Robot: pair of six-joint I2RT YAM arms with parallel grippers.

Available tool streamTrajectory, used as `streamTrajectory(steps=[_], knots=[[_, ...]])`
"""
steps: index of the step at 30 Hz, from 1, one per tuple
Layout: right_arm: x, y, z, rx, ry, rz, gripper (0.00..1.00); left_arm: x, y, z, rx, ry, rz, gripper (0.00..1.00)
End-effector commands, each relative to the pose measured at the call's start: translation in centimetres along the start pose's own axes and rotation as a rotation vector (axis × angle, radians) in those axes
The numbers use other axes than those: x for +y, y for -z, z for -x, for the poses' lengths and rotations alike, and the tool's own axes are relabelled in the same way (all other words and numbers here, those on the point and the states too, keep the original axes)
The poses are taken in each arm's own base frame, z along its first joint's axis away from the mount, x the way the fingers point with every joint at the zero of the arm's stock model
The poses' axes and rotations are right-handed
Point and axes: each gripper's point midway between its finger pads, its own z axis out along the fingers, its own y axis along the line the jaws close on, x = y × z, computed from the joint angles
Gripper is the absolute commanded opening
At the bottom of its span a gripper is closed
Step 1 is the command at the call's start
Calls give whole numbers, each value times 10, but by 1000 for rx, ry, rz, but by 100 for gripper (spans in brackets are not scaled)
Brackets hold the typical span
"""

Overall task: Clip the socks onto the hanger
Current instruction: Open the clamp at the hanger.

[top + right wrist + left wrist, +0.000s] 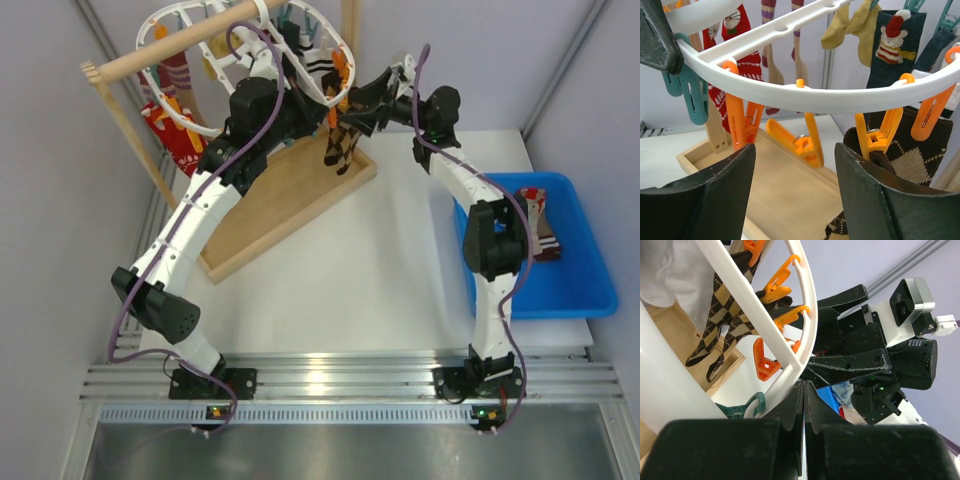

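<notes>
The white oval hanger (141, 42) hangs from a wooden rod, with orange and teal clips under its rim (815, 100). A brown-and-black argyle sock (340, 145) dangles from an orange clip (875, 140) at the near right of the hanger. My left gripper (804, 386) is shut, its tips pressed where a spoke meets the rim (807, 305). I cannot tell whether it pinches anything. My right gripper (795, 147) stands open just below the rim. A free orange clip (807, 145) hangs ahead between its fingers, and the argyle sock (917, 150) is by its right finger.
Red patterned socks (737, 30), a yellow pair (850, 22) and a dark bear-print sock (895, 35) hang on the far side. The wooden rack base (280, 200) lies under the hanger. A blue bin (580, 290) at the right holds more socks (540, 225).
</notes>
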Motion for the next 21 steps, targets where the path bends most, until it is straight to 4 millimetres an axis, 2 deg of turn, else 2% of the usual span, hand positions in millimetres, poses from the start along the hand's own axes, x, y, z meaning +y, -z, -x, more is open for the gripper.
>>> streamTrajectory(steps=[1,6,9,10,12,13,15,16,17,18,21], knots=[[8,-16,19,-41,91,33,65,-7,15,25,-73,-17,-17,0],[6,-24,15,-49,123,12,63,-7,16,25,-72,-15,-16,0],[3,-23,13,-47,133,-4,52,-7,16,25,-72,-18,-16,0],[4,-23,20,-49,145,-11,42,-8,17,26,-75,-23,-24,0],[5,-20,14,-34,160,-20,32,-10,18,29,-85,-32,-31,0],[8,-18,19,-27,164,-24,24,-17,19,26,-65,-57,-71,0],[10,-14,13,1,185,-35,20,-26,22,30,-76,-91,-117,0],[15,-12,24,2,210,-40,19,-29,25,31,-77,-107,-139,0],[15,-8,15,28,216,-45,16,-35,28,31,-74,-132,-175,0],[19,-7,24,29,235,-50,12,-39,32,31,-73,-144,-198,0],[21,-1,22,62,234,-68,9,-55,43,26,-55,-213,-300,5]])
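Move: For the right hand, whose open fingers point left, the empty orange clamp on the hanger rim lies about 2 cm to the left and 1 cm higher, neither ahead nor back. From that clamp, a red-orange clamp hangs some 5 cm nearer the base, the sock clamp about 5 cm farther out and 1 cm left, and a teal clamp roughly 8 cm back and 2 cm left. The orange clamp is about 7 cm ahead of the left hand, 2 cm right and 3 cm lower. The right hand eases about 2 cm left to bring its open fingers around the empty orange clamp, shuts to under half their first opening and pinches it with rising grip effort, then, still gripping, sinks and draws back right about 1 cm each, turning slightly clockwise. Late on, the left hand, fingers still practically shut, backs off some 1.5 cm from the rim, turning clockwise. ##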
